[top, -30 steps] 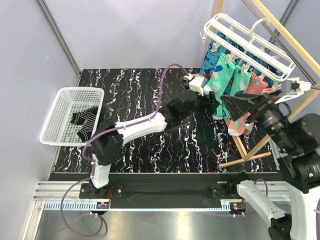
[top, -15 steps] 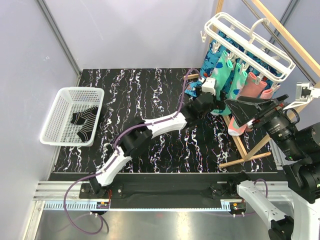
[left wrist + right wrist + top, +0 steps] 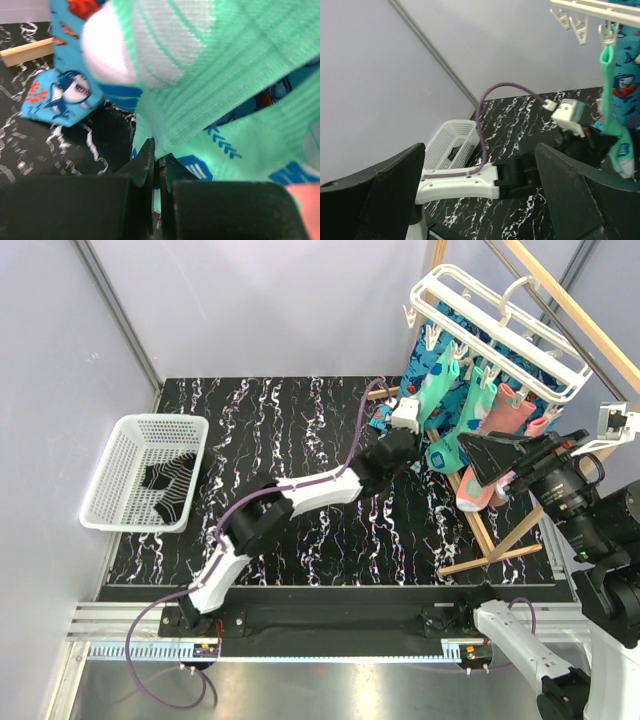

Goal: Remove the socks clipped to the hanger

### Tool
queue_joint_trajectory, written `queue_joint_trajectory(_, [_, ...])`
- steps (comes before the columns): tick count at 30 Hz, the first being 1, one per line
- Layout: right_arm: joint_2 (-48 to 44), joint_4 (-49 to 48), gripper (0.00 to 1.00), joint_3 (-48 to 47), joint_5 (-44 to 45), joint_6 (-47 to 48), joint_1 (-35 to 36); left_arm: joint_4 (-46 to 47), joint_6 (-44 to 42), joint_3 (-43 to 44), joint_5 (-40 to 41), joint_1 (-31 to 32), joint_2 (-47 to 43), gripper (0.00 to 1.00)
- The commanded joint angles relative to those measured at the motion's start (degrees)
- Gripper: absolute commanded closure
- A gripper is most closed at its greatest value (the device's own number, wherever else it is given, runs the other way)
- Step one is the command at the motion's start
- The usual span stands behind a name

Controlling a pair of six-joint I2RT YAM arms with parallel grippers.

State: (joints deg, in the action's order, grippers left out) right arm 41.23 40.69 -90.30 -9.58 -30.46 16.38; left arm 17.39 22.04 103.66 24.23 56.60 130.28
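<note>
The white hanger hangs at the back right with several socks clipped under it: mint-green, salmon-pink and blue shark-print. My left gripper reaches in low among them. In the left wrist view my left gripper is shut on a fold at the lower edge of a mint-green sock, with the shark-print sock to its left. My right gripper hovers open near the salmon-pink sock; the right wrist view shows that gripper with nothing in it.
A white basket at the table's left holds a dark striped sock. A light wooden bar frame stands behind and under the hanger, its foot bar lying on the black marbled tabletop. Grey walls close in the back and left.
My left arm has stretched further towards the hanging socks and its gripper has shut on the mint-green sock. The right gripper has drawn back slightly to the right, still open.
</note>
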Motion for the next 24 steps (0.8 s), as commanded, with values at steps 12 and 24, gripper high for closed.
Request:
queue_joint_trajectory(12, [22.55, 11.33, 0.18, -16.20, 17.65, 5.58, -0.03, 5.81, -2.62, -18.91, -8.58, 2.81, -24.88, 1.00])
queue_joint_trajectory(24, [29.96, 8.01, 0.27, -17.72, 19.52, 7.43, 0.05, 6.96, -0.16, -27.80, -17.98, 3.43, -33.77, 1.00])
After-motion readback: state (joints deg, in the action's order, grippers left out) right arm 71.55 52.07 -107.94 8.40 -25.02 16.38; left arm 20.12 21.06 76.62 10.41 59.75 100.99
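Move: The clip holding the first green sock is about 20 cm ahead of the right hand, 4 cm to its right and roughly level. Along the hanger, an empty clip sits some 5 cm farther out and 9 cm left of it. The second green sock hangs 16 cm ahead of the right hand, 8 cm right and 12 cm lower; a pink sock 12 cm ahead, 13 cm right, 14 cm lower. From the left hand, that first clip is about 30 cm above, 5 cm back and 2 cm right. Bring the right gripper forward about 15 cm towards the clip of the first green sock, sinking a little while its fingers tip down some 20 degrees, turn clockwise and close partway, still well open. Meanwhile keep the left fingers shut on that sock's foot and draw it back about 12 cm and up, drifting left, with the wrist turning clockwise. ##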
